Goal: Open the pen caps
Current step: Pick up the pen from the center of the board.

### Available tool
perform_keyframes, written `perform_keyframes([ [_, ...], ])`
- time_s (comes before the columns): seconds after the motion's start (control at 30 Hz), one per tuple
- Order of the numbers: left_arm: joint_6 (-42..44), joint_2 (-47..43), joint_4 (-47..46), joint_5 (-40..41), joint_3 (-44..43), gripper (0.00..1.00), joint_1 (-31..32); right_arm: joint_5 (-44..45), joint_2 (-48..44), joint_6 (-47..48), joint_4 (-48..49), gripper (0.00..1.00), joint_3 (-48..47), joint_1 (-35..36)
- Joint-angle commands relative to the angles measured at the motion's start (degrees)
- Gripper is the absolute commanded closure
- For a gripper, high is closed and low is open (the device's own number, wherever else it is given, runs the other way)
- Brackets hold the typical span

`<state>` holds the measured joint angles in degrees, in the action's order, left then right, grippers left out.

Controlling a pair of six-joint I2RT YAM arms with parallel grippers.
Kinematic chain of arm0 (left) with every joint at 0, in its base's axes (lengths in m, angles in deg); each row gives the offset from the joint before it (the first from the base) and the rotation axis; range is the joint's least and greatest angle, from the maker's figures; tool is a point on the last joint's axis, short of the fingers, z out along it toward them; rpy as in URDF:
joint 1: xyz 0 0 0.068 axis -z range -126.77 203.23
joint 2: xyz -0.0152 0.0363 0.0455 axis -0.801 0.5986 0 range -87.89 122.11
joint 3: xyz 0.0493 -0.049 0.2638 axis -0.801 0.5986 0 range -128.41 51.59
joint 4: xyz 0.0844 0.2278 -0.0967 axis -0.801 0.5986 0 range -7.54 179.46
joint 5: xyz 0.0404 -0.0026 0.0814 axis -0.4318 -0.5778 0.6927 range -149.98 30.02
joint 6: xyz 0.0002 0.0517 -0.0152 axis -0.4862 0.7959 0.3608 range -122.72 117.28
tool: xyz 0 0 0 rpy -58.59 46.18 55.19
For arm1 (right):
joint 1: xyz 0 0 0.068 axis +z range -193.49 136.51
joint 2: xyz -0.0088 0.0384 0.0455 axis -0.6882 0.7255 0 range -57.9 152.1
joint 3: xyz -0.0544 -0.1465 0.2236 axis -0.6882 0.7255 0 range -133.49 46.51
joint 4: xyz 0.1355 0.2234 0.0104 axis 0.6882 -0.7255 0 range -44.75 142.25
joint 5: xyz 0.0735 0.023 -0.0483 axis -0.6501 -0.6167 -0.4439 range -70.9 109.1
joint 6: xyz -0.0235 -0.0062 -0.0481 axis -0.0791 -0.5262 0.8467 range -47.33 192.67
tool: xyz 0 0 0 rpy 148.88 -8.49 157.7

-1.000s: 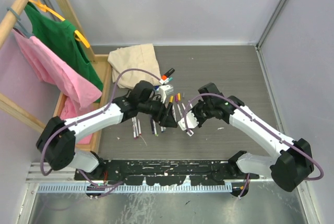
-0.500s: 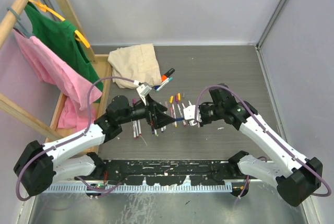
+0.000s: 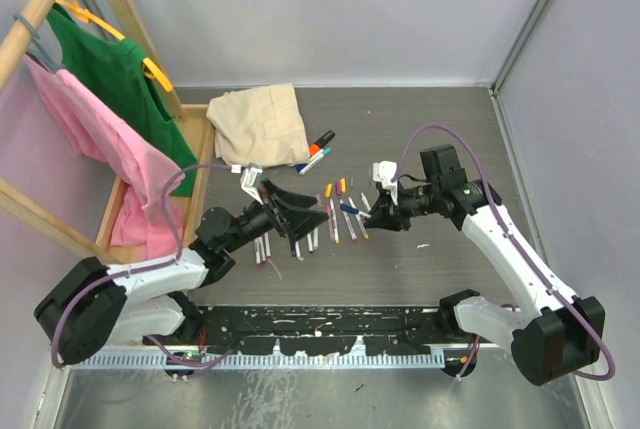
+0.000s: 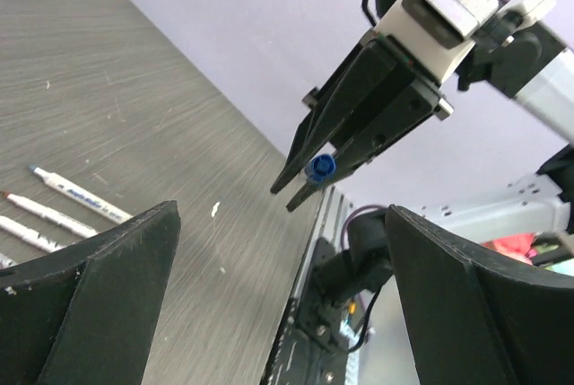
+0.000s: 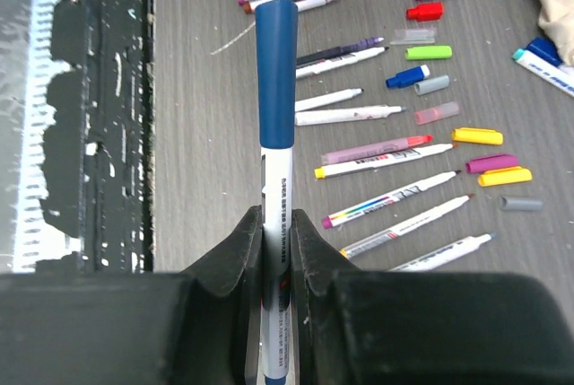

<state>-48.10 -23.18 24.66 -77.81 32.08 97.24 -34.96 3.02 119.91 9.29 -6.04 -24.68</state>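
My right gripper (image 5: 277, 219) is shut on a white-barrelled pen (image 5: 276, 196) whose dark blue cap (image 5: 276, 71) is still on and sticks out past the fingertips. In the left wrist view the same right gripper (image 4: 309, 183) hangs above the table with the blue cap end (image 4: 320, 167) pointing at the camera. My left gripper (image 3: 318, 211) is wide open and empty, a short way left of the right gripper (image 3: 380, 215). Several uncapped pens (image 5: 395, 149) and loose pen caps, such as a red one (image 5: 424, 12) and a green one (image 5: 428, 52), lie on the table below.
A beige cloth (image 3: 258, 124) lies at the back, with a thick black marker (image 3: 322, 139) by it. A wooden rack holding green (image 3: 115, 74) and pink (image 3: 90, 129) garments stands at the left. The black base rail (image 3: 320, 324) runs along the near edge.
My left gripper has opened and pulled back to the left, away from the pen. The right gripper has swung right and lifted with the pen, cap still on.
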Motion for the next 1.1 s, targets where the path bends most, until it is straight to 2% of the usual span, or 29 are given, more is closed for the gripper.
perform_keyframes([
  [0.0, -5.5, 4.5, -16.6, 3.3, -0.7, 0.02, 0.1, -6.7, 1.7, -6.2, 0.2, 0.99, -3.1, -1.5],
  [0.27, -1.6, 12.7, -22.7, 14.0, -2.5, 0.00, 6.2, -9.4, 5.1, -12.0, 1.4, 0.99, -3.4, -2.8],
  [0.47, -1.4, 17.5, -24.1, 16.6, -6.3, 0.09, 7.8, -10.9, 7.0, -14.7, 2.0, 0.99, -3.4, -2.9],
  [0.57, -2.8, 20.2, -24.1, 15.8, -8.5, 0.18, 8.4, -11.3, 7.4, -15.3, 2.2, 0.99, -3.5, -3.0],
  [0.73, -5.9, 23.9, -24.1, 14.6, -11.6, 0.50, 8.5, -11.3, 7.7, -15.6, 2.2, 0.99, -3.3, -2.9],
  [0.8, -7.0, 24.9, -24.1, 13.6, -12.6, 0.58, 8.5, -11.0, 7.9, -15.7, 2.2, 0.99, -3.4, -3.1],
  [0.9, -8.2, 25.8, -24.1, 12.8, -13.0, 0.64, 8.5, -10.3, 8.1, -16.3, 2.6, 0.99, -3.3, -3.0],
  [1.07, -9.6, 26.7, -24.1, 11.5, -13.6, 0.64, 8.5, -9.0, 8.4, -18.4, 4.2, 0.99, -2.9, -3.0],
])
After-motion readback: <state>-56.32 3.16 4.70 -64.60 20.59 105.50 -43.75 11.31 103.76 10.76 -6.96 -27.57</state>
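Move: The blue cap of the pen in the right gripper is what the left fingers are to take. The cap lies about 7 cm to the left hand's right, 2 cm ahead and roughly level with it. From the right hand the cap is some 5 cm left, 1 cm ahead and 4 cm above. The row of uncapped pens lies about 22 cm below the left hand, 5 cm ahead and 6 cm right; the yellow caps lie at that depth, some 12 cm ahead and 6 cm right. Bring the open left gripper right about 7 cm and a little forward, onto the blue cap, rolling it slightly, and draw its fingers most of the way together around the cap in the second half of the reach. Keep the pen gripped in the right hand, tilting that wrist some 20 degrees and easing it about 1 cm towards the left gripper. ##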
